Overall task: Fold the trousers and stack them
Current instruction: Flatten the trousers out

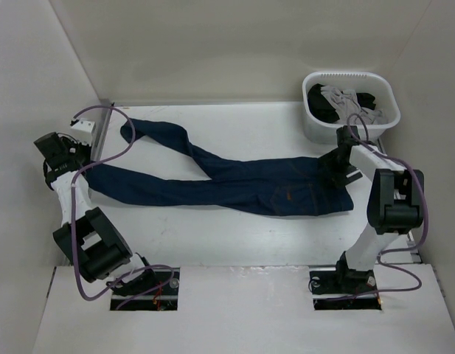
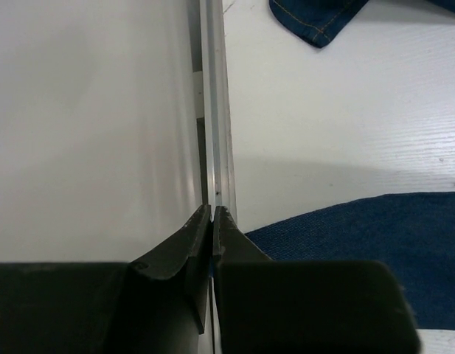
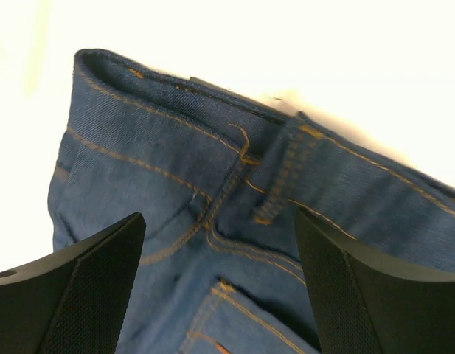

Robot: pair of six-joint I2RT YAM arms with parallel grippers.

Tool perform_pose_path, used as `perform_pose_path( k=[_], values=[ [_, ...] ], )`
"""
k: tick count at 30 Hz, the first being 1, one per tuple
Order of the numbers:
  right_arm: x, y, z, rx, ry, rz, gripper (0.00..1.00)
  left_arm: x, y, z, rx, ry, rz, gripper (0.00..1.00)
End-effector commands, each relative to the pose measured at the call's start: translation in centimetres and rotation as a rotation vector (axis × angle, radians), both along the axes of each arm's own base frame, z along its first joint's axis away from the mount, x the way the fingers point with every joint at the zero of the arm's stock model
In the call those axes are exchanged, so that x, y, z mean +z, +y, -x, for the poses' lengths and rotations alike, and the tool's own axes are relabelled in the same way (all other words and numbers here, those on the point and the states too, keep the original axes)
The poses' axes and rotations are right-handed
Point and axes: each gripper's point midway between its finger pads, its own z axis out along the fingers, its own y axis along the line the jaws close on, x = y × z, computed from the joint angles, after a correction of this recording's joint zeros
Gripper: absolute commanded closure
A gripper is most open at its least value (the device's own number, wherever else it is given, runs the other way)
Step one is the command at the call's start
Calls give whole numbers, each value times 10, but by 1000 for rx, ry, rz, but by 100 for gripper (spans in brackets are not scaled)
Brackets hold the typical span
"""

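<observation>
The dark blue trousers [image 1: 256, 188] lie spread flat across the table, waist to the right and legs running left. One leg ends at the back left [image 1: 131, 131]; the other reaches the left wall [image 1: 109, 183]. My right gripper [image 1: 338, 166] hovers open over the waistband [image 3: 212, 147], its fingers either side of a belt loop and orange seams, with nothing between them [image 3: 220, 217]. My left gripper [image 1: 72, 153] is shut on the near leg's end, held up well above the table, with the cloth [image 2: 374, 243] just beside its right finger.
A white basket [image 1: 310, 118] with grey and black garments [image 1: 341, 102] stands at the back right, close behind my right arm. White walls enclose the table on the left [image 2: 87, 125], the back and the right. The far leg's hem [image 2: 315, 18] lies ahead of my left gripper.
</observation>
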Motion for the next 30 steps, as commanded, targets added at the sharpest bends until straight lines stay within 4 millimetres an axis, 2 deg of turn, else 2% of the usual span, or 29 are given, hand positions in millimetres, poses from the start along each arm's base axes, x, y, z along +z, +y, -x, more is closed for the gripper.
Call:
perform_pose_path(
  k=[1, 4, 6, 8, 9, 12, 13, 14, 16, 18, 21, 24, 27, 30],
  values=[
    [-11, 14, 10, -28, 96, 8, 16, 35, 10, -16, 6, -88, -45, 99],
    [-17, 32, 13, 10, 133, 11, 18, 39, 15, -18, 15, -89, -43, 99],
    [-17, 38, 18, 30, 149, 23, 23, 40, 18, -18, 21, -87, -39, 99],
    [-16, 40, 26, 35, 169, 39, 35, 39, 21, -18, 28, -81, -35, 99],
    [-16, 40, 29, 35, 173, 38, 46, 39, 23, -17, 32, -82, -36, 99],
    [-13, 42, 33, 26, 160, 22, 89, 36, 29, -17, 45, -77, -31, 99],
    [-11, 42, 32, 18, 150, 22, 97, 36, 31, -17, 49, -78, -31, 99],
    [-7, 39, 32, 7, 139, 23, 100, 34, 33, -17, 53, -76, -28, 99],
    [5, 30, 26, -8, 98, 46, 100, 35, 34, -18, 54, -77, -29, 99],
    [24, 19, 17, -17, 41, 88, 100, 38, 35, -19, 53, -86, -36, 99],
    [63, 0, -2, 7, -66, 182, 100, 45, 39, -23, 57, -99, -41, 99],
    [106, -16, -30, 53, -190, 267, 100, 54, 45, -28, 71, -120, -52, 100],
    [157, -26, -60, 105, -355, 324, 100, 77, 52, -35, 92, -172, -85, 100],
    [212, -38, -63, 119, -492, 404, 100, 105, 57, -36, 106, -216, -125, 100]
  ],
)
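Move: The patch of denim at the trousers' waist end that the right hand will pinch is about 4 cm left of it, 3 cm back and 2 cm below its open fingers. The leather patch lies some 14 cm left and 6 cm back, the laundry basket roughly 22 cm ahead and 8 cm right. The left hand already grips a leg hem; from there the pinch spot is around 72 cm right, 3 cm back, 17 cm lower, and the loose leg's end 18 cm ahead, 6 cm right. Sliding left, a little back and down by about 5 cm, the right hand shuts its open fingers on the denim near the waist. It then swings up some 15 cm, forward and somewhat right, fingers tipping outward. The left hand keeps its hem pinched and draws it left, up and a little forward. ##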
